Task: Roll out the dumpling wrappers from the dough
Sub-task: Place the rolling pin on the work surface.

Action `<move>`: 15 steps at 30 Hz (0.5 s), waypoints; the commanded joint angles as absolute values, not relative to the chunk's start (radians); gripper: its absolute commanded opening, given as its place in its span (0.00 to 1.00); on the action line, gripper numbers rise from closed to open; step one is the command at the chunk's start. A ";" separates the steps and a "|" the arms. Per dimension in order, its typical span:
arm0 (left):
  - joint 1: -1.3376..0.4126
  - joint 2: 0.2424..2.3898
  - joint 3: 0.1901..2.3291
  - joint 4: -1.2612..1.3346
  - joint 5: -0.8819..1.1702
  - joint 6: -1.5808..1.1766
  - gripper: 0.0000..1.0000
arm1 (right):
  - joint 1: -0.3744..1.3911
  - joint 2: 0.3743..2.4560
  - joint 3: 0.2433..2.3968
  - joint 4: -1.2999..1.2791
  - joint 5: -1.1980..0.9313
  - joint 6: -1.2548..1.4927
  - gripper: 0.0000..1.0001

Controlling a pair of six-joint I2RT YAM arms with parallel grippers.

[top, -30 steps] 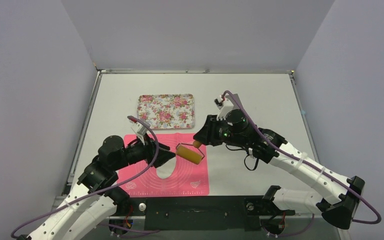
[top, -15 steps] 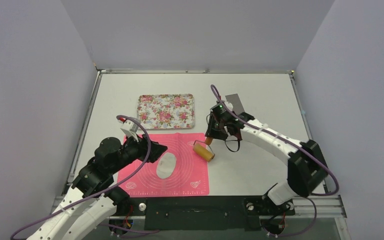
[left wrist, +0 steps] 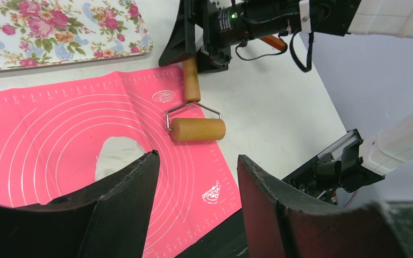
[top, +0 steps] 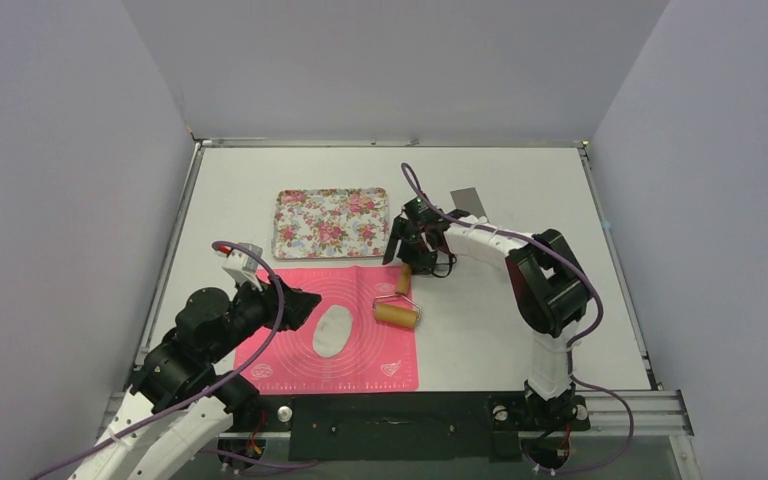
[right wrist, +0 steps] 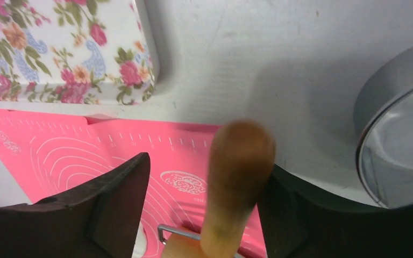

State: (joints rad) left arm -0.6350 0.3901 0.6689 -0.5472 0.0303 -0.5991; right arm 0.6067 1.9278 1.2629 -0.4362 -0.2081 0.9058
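A flat oval sheet of white dough (top: 332,330) (left wrist: 113,156) lies in the middle of the pink mat (top: 360,370). Dumpling wrappers are out of view. The wooden roller (top: 397,313) (left wrist: 198,129) rests on the mat's right edge, its handle (right wrist: 239,156) pointing away to my right gripper (top: 405,255) (right wrist: 207,166). That gripper is open. The handle end sits between its fingers, against the right one, with a gap on the left. My left gripper (top: 300,303) (left wrist: 199,158) hangs open and empty over the mat, just left of the dough.
A floral tray (top: 331,222) (right wrist: 59,48) stands behind the mat. A metal ring cutter (right wrist: 398,134) sits on the table right of my right gripper. A grey flat piece (top: 468,202) lies further back. The black front rail (top: 390,410) runs along the near edge.
My right arm carried the roller off the dough to the mat's right edge, laid it down and opened its jaws. My left gripper drew back to the left, uncovering the dough.
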 commanded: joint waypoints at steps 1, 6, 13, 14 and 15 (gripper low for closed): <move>-0.634 0.391 0.716 -0.565 0.008 -0.612 0.53 | 0.594 1.893 1.339 -0.480 -0.086 0.831 0.73; -0.635 0.404 0.721 -0.560 0.008 -0.602 0.53 | 0.591 1.843 1.408 -0.597 0.054 0.725 0.86; -0.635 0.405 0.729 -0.573 -0.046 -0.616 0.54 | 0.564 1.692 1.371 -0.682 0.383 0.680 0.85; -0.633 0.407 0.729 -0.576 -0.056 -0.619 0.54 | 0.560 1.684 1.362 -0.695 0.408 0.679 0.84; -0.633 0.408 0.729 -0.581 -0.060 -0.621 0.54 | 0.551 1.674 1.345 -0.699 0.450 0.678 0.81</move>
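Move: The rolling pin's handle is still between the right fingers, and its roller lies about 12 cm back and 2 cm left of that hand, on the mat. The ring cutter stands roughly 8 cm right of the hand and 2 cm ahead, a little lower. The floral tray's middle is some 17 cm left and 9 cm ahead. From the left hand, the rolling pin lies about 18 cm right, 8 cm ahead and 20 cm below. Finish opening the right fingers to let the rolling pin's handle come free. Ease forward off it first, then swing right and upward, about 7 cm each way and 4 to 5 cm forward in all, to end above the ring cutter. Meanwhile tilt the wrist some 25 degrees so the fingers lean forward instead of left. ##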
